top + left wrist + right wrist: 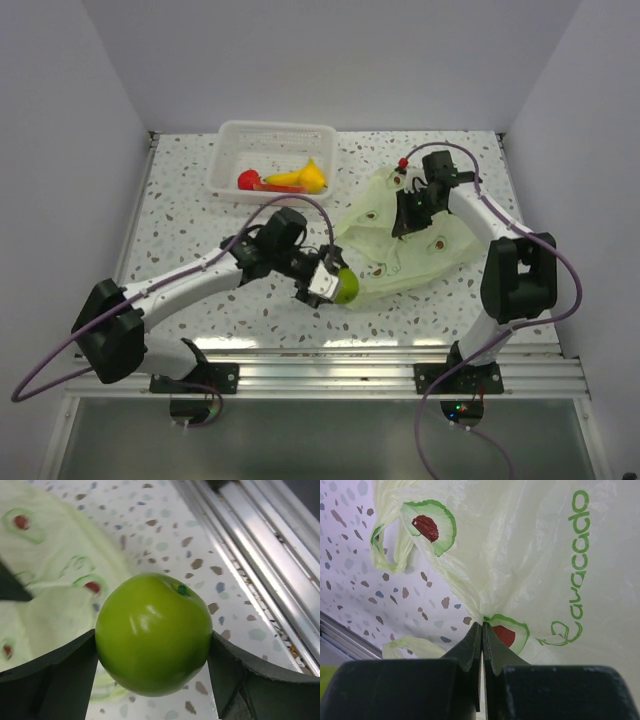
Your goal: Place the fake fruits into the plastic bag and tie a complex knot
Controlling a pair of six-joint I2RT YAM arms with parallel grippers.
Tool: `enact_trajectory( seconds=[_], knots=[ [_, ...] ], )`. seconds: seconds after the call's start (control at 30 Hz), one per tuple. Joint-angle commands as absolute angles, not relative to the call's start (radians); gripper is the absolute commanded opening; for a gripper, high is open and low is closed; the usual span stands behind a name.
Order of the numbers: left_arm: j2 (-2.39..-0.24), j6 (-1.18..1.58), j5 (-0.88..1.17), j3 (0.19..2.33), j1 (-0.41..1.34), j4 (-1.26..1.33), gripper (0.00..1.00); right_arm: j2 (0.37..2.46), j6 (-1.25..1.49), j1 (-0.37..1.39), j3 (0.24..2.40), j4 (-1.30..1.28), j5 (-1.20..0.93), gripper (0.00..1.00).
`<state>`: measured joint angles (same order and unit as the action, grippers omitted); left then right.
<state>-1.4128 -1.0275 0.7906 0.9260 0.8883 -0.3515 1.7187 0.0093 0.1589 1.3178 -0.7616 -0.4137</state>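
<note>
My left gripper is shut on the green apple, which fills the left wrist view, held well above the table at the near left edge of the plastic bag. The pale green bag with avocado prints lies on the right. My right gripper is shut on a pinch of the bag's film and lifts it. A loop handle hangs at the left of that view. A small red fruit, a yellow piece and a red-orange one lie in the basket.
The clear-white plastic basket stands at the back left. A metal rail runs along the table's near edge, close to the apple. White walls close in on three sides.
</note>
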Motion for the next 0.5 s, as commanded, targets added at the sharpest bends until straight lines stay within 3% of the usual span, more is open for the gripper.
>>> enact_trajectory(
  seconds=[0.0,0.17,0.47],
  knots=[
    [-1.344,-0.827,0.853,0.992,0.744,-0.376,0.37,1.658,-0.047,0.161,1.351,-0.798,-0.469,0.00],
    [-1.460,-0.594,0.767,1.040,0.698,-0.169,0.33,1.621,-0.037,0.160,1.380,-0.818,-0.574,0.00],
    [-1.603,-0.244,0.559,1.088,0.699,0.139,0.35,1.554,0.270,0.160,1.373,-0.632,-0.842,0.00]
  ],
)
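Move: The left hand already grips the green apple, and the bag's open mouth lies about 16 cm ahead, 6 cm to its right and 8 cm lower. The bag's near corner is about 5 cm ahead, 3 cm right and 12 cm below, while the rim pinched by the right hand is some 20 cm ahead, 12 cm right and 3 cm lower. From the right hand the mouth is about 4 cm back, 6 cm left and 5 cm down; the apple is 20 cm back, 12 cm left and 3 cm up. Keeping its grip on the apple, the left hand swings about 12 cm forward towards the bag's mouth, arching some 5 cm up and then back down to its starting height, while the wrist turns about 30 degrees counter-clockwise so the fingers aim into the bag, now right and slightly forward. The right hand, still shut on the rim, holds nearly still at first, then lifts it about 8 cm and some 4 cm left towards the apple, rolling so its left side rises. ##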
